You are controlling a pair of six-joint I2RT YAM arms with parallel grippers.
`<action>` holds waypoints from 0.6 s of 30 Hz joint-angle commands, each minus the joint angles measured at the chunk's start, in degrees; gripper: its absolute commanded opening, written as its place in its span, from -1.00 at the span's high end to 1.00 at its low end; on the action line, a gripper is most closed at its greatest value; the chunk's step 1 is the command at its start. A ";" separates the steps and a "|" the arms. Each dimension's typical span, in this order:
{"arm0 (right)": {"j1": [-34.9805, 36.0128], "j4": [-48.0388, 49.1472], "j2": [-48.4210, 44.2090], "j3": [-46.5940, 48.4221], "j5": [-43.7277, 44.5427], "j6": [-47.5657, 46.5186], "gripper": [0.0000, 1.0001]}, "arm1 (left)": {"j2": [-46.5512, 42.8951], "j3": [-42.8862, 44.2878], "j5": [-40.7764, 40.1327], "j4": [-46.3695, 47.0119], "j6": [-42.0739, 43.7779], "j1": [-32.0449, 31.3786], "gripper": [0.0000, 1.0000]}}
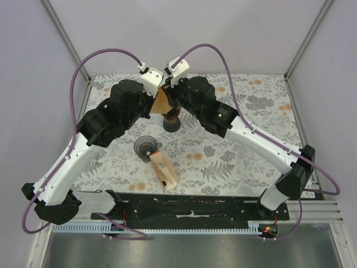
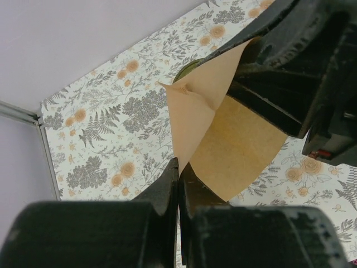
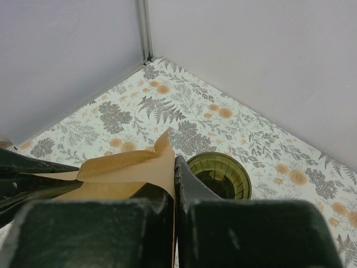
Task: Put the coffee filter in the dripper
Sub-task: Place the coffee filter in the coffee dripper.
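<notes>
A brown paper coffee filter [image 1: 163, 101] hangs in the air between both grippers, partly spread open. My left gripper [image 2: 179, 167] is shut on one lower edge of the filter [image 2: 234, 145]. My right gripper [image 3: 174, 162] is shut on the opposite edge of the filter [image 3: 128, 167]. The olive-green ribbed dripper [image 3: 218, 174] stands upright and empty on the table just below and beyond the filter. In the top view the dripper [image 1: 171, 121] sits directly under the two grippers; only a sliver of its rim [image 2: 187, 70] shows in the left wrist view.
A grey round cup-like object [image 1: 145, 146] stands in front of the dripper. A holder with a stack of brown filters [image 1: 163, 170] lies just nearer. The table has a floral cloth [image 1: 245, 151]. White enclosure walls and metal frame posts [image 1: 62, 33] ring the back.
</notes>
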 commanded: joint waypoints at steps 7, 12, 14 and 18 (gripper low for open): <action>-5.57 -19.23 5.97 10.43 -2.92 6.89 1.00 | 3.83 1.57 -2.90 2.62 7.71 0.59 0.88; -6.81 -20.81 8.69 12.80 -5.82 9.27 1.00 | 5.76 -0.45 -3.35 5.53 8.60 1.21 0.47; -6.99 -21.77 10.27 14.64 -7.40 9.97 1.00 | 6.56 -0.98 -1.16 5.71 7.11 2.26 0.42; -7.86 -23.88 12.29 16.93 -9.26 11.91 1.00 | 8.58 -0.63 3.24 6.06 2.80 5.86 0.33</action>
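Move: The dripper, standing on the carafe, is about 11 cm ahead of the right hand, 2 cm to its left and some 22 cm below. From the left hand it is roughly 16 cm ahead, 4 cm to the right and 22 cm down. The carafe is straight under the dripper, 10 cm lower. The glass bowl lies about 10 cm left of the dripper and 11 cm nearer the bases, the filter pack some 22 cm nearer and 2 cm left of it. Downward and forward, the right hand keeps its pinch on the coffee filter and carries it towards the dripper, sinking about 8 cm, reaching roughly 5 cm and tipping its fingers down some 20 degrees. The left hand, also pinching the filter at first, eases forward and down a few centimetres, rolling slightly, then opens part way and lets go. ##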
